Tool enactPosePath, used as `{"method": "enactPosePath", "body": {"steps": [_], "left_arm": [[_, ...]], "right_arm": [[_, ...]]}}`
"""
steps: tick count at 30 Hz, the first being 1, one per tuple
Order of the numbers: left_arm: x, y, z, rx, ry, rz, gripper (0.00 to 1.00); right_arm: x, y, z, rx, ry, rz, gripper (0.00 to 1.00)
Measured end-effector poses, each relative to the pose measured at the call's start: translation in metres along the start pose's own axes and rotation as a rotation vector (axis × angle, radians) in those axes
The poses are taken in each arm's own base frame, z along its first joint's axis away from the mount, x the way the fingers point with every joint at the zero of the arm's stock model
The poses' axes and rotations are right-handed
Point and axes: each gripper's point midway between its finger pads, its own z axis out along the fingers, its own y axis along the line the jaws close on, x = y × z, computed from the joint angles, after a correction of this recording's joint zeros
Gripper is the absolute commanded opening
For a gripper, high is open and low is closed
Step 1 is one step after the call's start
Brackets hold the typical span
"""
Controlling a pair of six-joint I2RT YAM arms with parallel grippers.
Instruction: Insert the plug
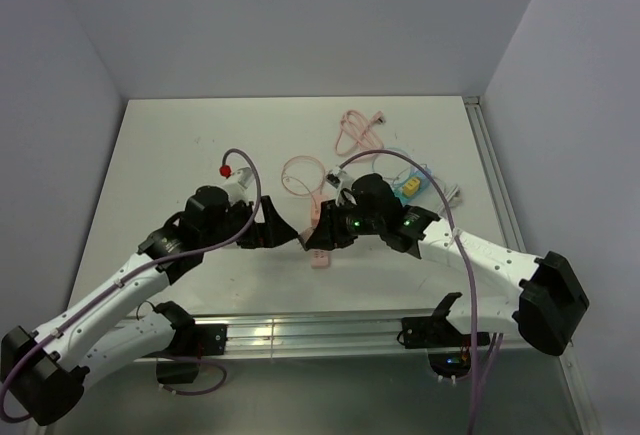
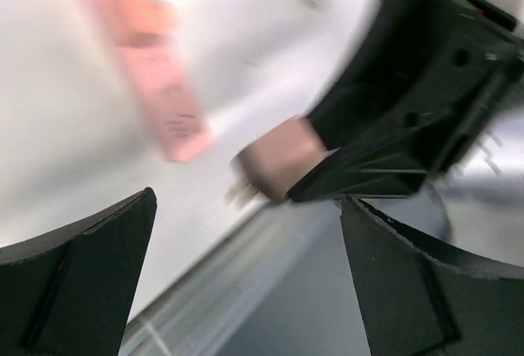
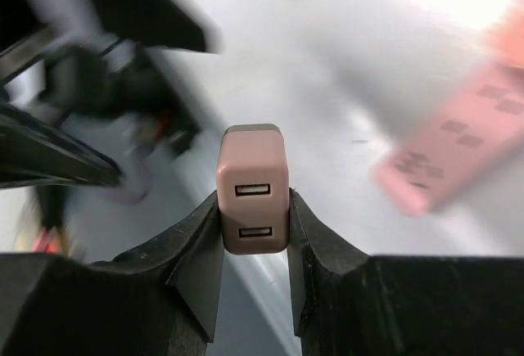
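A small pink plug (image 3: 253,188) with two USB ports facing the camera sits clamped between the fingers of my right gripper (image 3: 254,209), held above the table. The left wrist view shows the same plug (image 2: 278,159) sticking out of the right gripper's black fingers (image 2: 393,127). A pink power strip (image 3: 458,151) lies flat on the white table, blurred, to the right of the plug; its near end (image 1: 320,258) shows from above. My left gripper (image 2: 246,233) stands wide open and empty, just left of the right gripper (image 1: 316,239).
A pink cable (image 1: 358,130) and a pale coil (image 1: 298,173) lie behind the grippers. A yellow and blue item (image 1: 410,187) sits at the right. The metal rail (image 1: 330,330) runs along the table's near edge. A red knob (image 1: 225,168) is at the left.
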Motion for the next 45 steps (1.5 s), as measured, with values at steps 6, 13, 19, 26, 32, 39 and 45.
{"method": "enactPosePath", "body": {"steps": [6,13,19,26,32,39,45], "left_arm": [[-0.011,0.045,-0.011,-0.244,-0.138,-0.1,1.0],[-0.028,0.045,-0.036,-0.258,-0.299,-0.124,0.98],[-0.025,0.051,-0.038,-0.272,-0.307,-0.124,0.97],[-0.015,0.059,-0.035,-0.286,-0.283,-0.128,0.96],[-0.015,0.057,-0.038,-0.27,-0.293,-0.125,0.95],[-0.014,0.06,-0.037,-0.285,-0.291,-0.137,0.95],[-0.012,0.066,-0.037,-0.314,-0.289,-0.161,0.95]], "right_arm": [[0.0,-0.081,0.006,0.446,-0.076,0.151,0.0],[0.016,-0.132,0.013,0.754,-0.097,0.261,0.0],[0.004,-0.13,0.021,0.805,-0.14,0.226,0.0],[0.004,-0.131,0.018,0.811,-0.073,0.063,0.0],[-0.002,-0.123,0.016,0.804,-0.054,0.028,0.0],[0.017,-0.11,0.017,0.803,-0.018,0.128,0.0],[0.029,-0.098,0.015,0.832,-0.009,0.234,0.0]]}}
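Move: The right hand already pinches the pink plug. The power strip's nearest free outlet, at its near end, lies about 3 cm ahead of this hand, 3 cm to its right and some 14 cm below. On the same strip the orange adapter sits roughly 9 cm farther out than that outlet. The pink cable loop lies about 23 cm ahead and 2 cm left of the right hand. From the empty left hand, the outlet is about 2 cm ahead, 7 cm right and 16 cm below. Keeping its pinch on the plug, the right hand sinks about 10 cm while swinging forward and somewhat right, its fingers turning from leftward to mostly down. It then eases back about 4 cm, nearly level, over the strip's near end. The left hand, still open and empty, draws some 7 cm left, away from the plug. ##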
